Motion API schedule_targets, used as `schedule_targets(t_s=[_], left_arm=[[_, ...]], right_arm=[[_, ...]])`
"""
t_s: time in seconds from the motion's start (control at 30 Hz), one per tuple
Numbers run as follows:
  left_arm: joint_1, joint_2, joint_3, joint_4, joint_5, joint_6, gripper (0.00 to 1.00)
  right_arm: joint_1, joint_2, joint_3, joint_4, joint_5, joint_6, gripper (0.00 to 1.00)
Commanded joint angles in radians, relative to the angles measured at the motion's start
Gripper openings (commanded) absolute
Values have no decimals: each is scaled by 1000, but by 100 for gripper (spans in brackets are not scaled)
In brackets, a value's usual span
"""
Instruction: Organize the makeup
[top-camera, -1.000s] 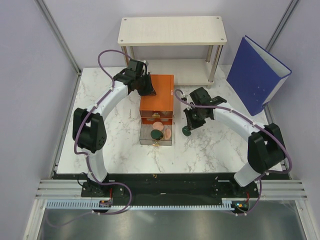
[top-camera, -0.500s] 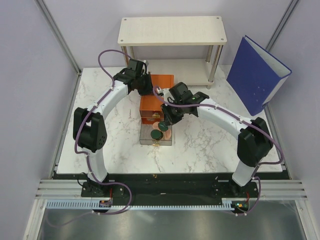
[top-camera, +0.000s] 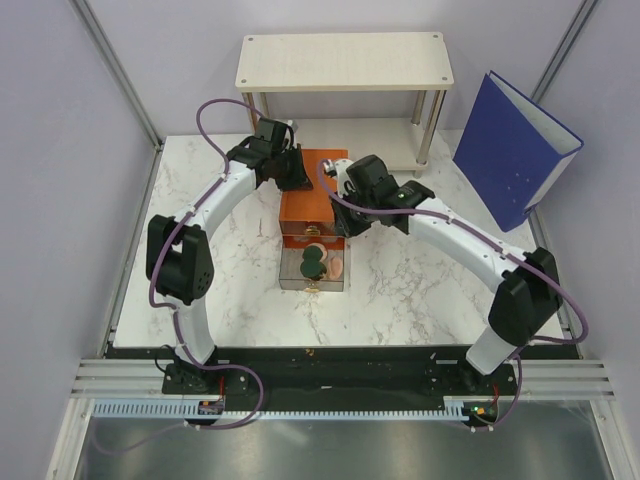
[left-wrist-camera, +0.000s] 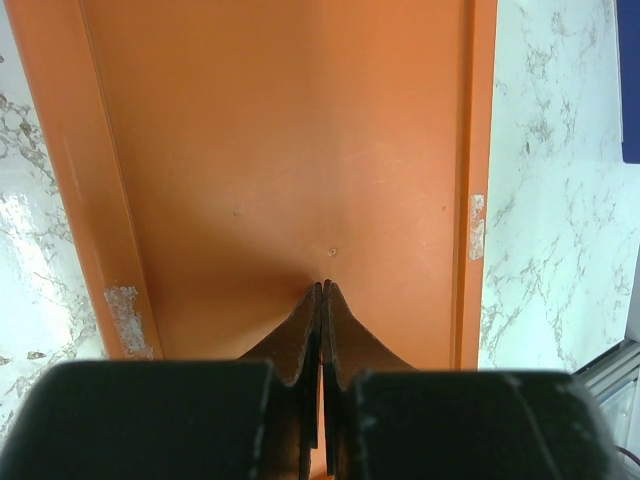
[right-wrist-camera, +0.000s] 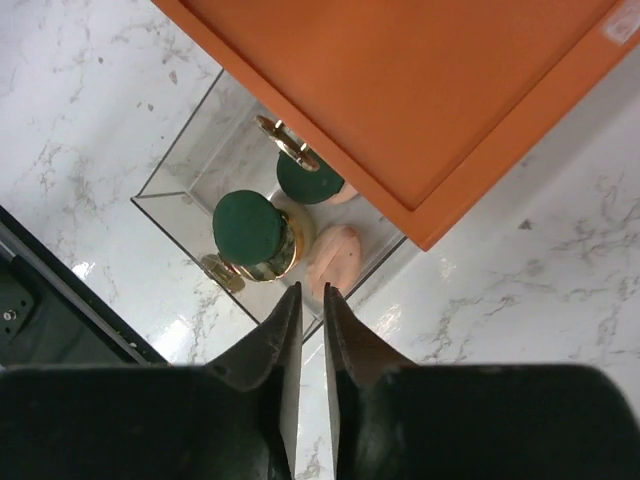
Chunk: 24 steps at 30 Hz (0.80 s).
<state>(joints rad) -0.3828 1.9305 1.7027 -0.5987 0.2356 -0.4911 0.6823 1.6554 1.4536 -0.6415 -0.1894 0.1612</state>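
The orange box (top-camera: 315, 200) of drawers stands mid-table with its clear bottom drawer (top-camera: 290, 280) pulled out toward me. In that drawer lie a dark green disc (right-wrist-camera: 250, 225) on a gold-rimmed piece, a second green disc (right-wrist-camera: 308, 180) half under the box (right-wrist-camera: 420, 80), and a peach-pink disc (right-wrist-camera: 335, 258). My right gripper (right-wrist-camera: 312, 290) hovers above the drawer's right corner, its jaws slightly apart with nothing between them; it shows beside the box (top-camera: 343, 225) from above. My left gripper (left-wrist-camera: 322, 285) is shut, its tips resting on the box's orange top (left-wrist-camera: 280, 150).
A pale wooden shelf (top-camera: 345, 60) stands behind the box. A big blue binder (top-camera: 515, 145) leans at the back right. The drawer's gold handle (right-wrist-camera: 220, 272) points toward the table's near edge. White marble tabletop (top-camera: 420, 290) lies right of the drawer.
My right gripper carried a dark green disc from the table right of the box to over the drawer, opened and let it go. The left arm has not moved.
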Motion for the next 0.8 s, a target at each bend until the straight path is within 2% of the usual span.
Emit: schedule_targets(t_s=[0.0,0.07,0.27,0.47,0.6,0.77], left_arm=[[1,39,-58,-158,-71,72,2],[1,35,-61,-158,-73,77,2],[1,-2,-64,-154,-105,83,2],[1,-175,-118,-98,-169,111,2],[-17,-310,-176,-76,-162,157,2],[-103,-497,-357,-56,-182,209,2]], right_arm=[[-15,-45,66,87,106,20,11],[-35,-20,96,111,123,32,0],[-87,210,334,128,61,34,0],[-102,437,517,106,15,41,0],[-109,471,522,100,13,50,0],[-119,484,496,100,2,54,0]])
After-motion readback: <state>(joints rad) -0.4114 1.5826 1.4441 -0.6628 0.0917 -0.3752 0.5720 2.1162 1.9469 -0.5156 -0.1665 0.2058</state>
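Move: The middle of the organizer's orange top lies about 15 cm ahead and 6 cm left of the right hand, barely lower than its fingertips. The open drawer's front is some 8 cm back, 7 cm left and 9 cm below that hand; the pink puff inside is roughly 5 cm back, 2 cm left and 9 cm down. The left fingertips already rest near the top's middle, 2 cm left of it, and the drawer front is about 22 cm back, 2 cm right and 9 cm below them. The right hand leaves the drawer, shutting its part-open fingers, and arcs forward about 15 cm and slightly left, rising some 5 cm over the organizer's front edge and sinking again until its closed tips rest on the orange top. The left hand, still shut, holds its place there at first, then comes off the top and swings back about 7 cm, with some 5 cm to the left and 4 cm up, towards the side of the open drawer. ##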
